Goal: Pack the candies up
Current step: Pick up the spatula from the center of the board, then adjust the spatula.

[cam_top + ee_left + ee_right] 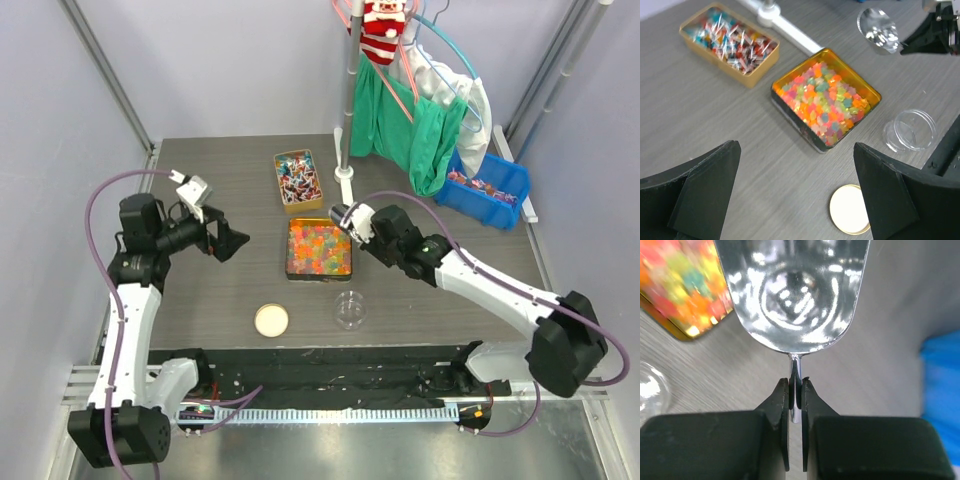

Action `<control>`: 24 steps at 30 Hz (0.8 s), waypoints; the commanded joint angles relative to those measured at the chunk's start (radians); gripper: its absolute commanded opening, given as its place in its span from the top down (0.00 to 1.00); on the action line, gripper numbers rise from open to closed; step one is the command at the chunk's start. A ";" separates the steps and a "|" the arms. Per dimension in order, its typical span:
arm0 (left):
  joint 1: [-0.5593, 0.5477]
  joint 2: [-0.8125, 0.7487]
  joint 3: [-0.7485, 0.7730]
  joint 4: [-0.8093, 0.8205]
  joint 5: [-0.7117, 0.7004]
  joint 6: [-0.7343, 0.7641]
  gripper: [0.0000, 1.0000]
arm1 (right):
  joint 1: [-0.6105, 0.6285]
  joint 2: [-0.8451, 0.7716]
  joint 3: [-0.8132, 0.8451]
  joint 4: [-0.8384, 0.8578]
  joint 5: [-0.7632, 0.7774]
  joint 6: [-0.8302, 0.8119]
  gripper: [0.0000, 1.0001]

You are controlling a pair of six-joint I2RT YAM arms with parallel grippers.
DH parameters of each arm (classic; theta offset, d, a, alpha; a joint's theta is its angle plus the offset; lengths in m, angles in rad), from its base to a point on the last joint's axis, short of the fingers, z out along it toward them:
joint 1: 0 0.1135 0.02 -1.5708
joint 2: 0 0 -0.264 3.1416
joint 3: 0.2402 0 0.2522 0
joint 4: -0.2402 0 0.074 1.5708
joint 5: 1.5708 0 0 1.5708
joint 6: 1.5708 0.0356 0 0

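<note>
The candies (298, 180), in shiny red, blue and white wrappers, fill a gold tin (759, 73) at the back of the table; more lie in a blue bin (487, 187). My right gripper (796, 385) is shut on the thin handle of a shiny metal scoop (795, 290). The empty scoop (340, 215) hangs just past the far right corner of the jelly tin (289, 250). My left gripper (795, 145) is open with nothing in it, above the table left of that tin.
The square tin holds orange, yellow and green jelly pieces (826, 95). A clear empty jar (351, 309) and a round cream lid (271, 320) lie in front of it. A stand pole (346, 120) with green cloth (405, 125) rises at the back.
</note>
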 commanded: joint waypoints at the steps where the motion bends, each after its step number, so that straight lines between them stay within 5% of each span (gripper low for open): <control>1: -0.048 0.056 0.164 -0.086 0.087 0.116 0.00 | 0.091 -0.058 0.093 0.008 0.153 -0.146 0.99; 9: -0.141 0.246 0.316 -0.074 0.223 0.000 0.00 | 0.232 -0.057 0.104 0.065 0.249 -0.256 0.99; 24: -0.328 0.390 0.318 -0.034 0.147 -0.014 0.00 | 0.405 -0.063 0.041 0.174 0.298 -0.278 0.99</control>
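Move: From the open left gripper, the spatula already held by the right hand lies about 29 cm to the right, 7 cm ahead and 11 cm lower; the candy tray is some 21 cm right, 3 cm ahead and 23 cm below. The left gripper stands roughly 33 cm left of the right hand and 12 cm higher, about 2 cm farther back. The glass jar is about 4 cm left and 18 cm back of the right hand, 9 cm lower. Right hand carries the spatula left and up towards the open left gripper, itself reaching about 10 cm right. ##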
